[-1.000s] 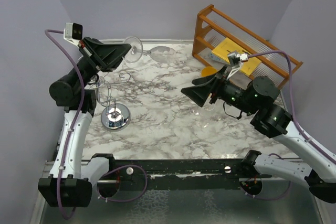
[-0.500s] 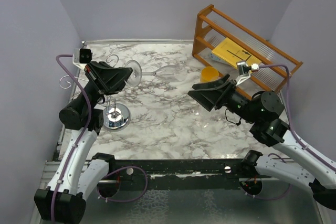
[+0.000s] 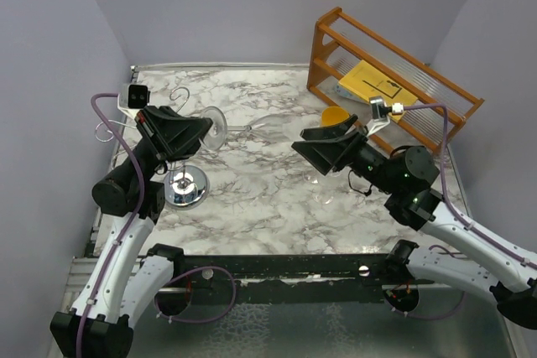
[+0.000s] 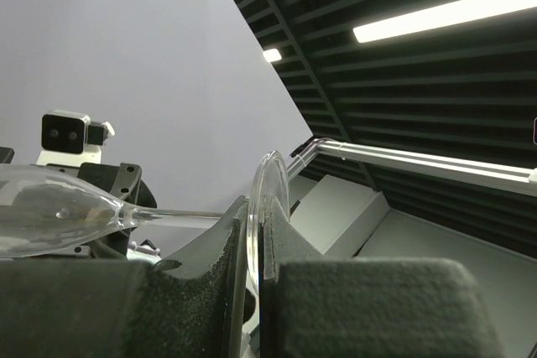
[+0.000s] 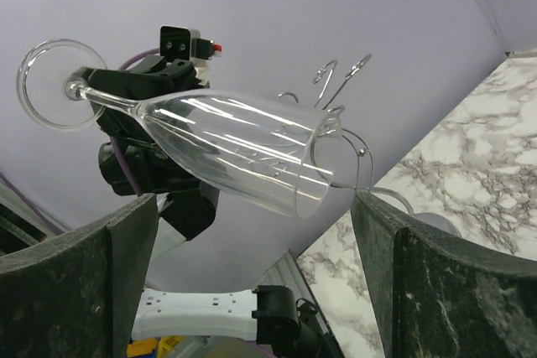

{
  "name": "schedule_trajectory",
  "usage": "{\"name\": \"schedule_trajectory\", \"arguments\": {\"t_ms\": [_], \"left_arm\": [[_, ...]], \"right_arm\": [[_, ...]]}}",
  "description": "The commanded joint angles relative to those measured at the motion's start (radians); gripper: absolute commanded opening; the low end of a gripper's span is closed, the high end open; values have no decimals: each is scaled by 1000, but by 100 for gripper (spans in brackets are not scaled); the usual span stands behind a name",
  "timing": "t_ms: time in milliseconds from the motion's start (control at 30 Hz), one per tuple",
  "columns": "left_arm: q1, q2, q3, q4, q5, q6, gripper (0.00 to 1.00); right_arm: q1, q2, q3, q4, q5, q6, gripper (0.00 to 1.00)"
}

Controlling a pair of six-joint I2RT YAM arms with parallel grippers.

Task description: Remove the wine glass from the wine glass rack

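Observation:
The clear wine glass (image 3: 252, 126) lies roughly level in the air above the marble table, off the rack, with its bowl toward the right. My left gripper (image 3: 204, 132) is shut on its round foot (image 4: 268, 199), pinched edge-on between the black pads; the bowl (image 4: 46, 215) runs off to the right. The wine glass rack (image 3: 185, 188) stands below on its chrome base, its curled wire arms (image 3: 109, 130) bare. My right gripper (image 3: 309, 150) is open, facing the bowl's mouth (image 5: 315, 165). The wine glass (image 5: 226, 144) hangs beyond and above its fingers (image 5: 84, 282), untouched.
An orange-brown wooden slatted shelf (image 3: 419, 69) stands at the back right with a yellow card (image 3: 376, 85) on it. An orange cup (image 3: 336, 115) sits on the table just behind my right gripper. Lilac walls close in on the left, back and right.
My left arm has carried the glass from the back left forward and down, clear of the rack's arms. My right gripper has swung slightly left toward the bowl.

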Motion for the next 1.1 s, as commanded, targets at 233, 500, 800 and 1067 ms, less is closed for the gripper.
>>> {"name": "schedule_trajectory", "arguments": {"t_ms": [233, 500, 800, 1067], "left_arm": [[-9, -6, 25, -28, -34, -299, 0], [-9, -42, -1, -45, -84, -338, 0], [-9, -70, -25, -51, -104, -364, 0], [-9, -72, -31, -64, -102, -364, 0]], "right_arm": [[6, 49, -70, 436, -253, 40, 78], [6, 49, -136, 675, -384, 8, 70], [6, 87, -102, 768, -481, -61, 54], [6, 113, -37, 752, -541, -100, 27]]}}
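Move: The wine glass hangs by its foot in the left fingers, its bowl about 12 cm to that hand's right, some 2 cm ahead and 3 cm lower. From the open right hand the bowl lies about 8 cm above, 4 cm to the left and 3 cm back. Well below the right hand, glasses already standing on the table are some 14 cm ahead and 4 cm right; the rack is about 15 cm ahead and 9 cm left of the left hand, and lower. The wine glass stays pinched by its foot while the left hand eases slightly forward, then back about 2.5 cm, drifting a little left and up. The right hand swings back about 8 cm and up 4 to 5 cm towards the bowl, tipping its fingers upward some 30 degrees and turning counter-clockwise, its fingers closing by roughly two thirds near the rim; contact there can't be made out. ##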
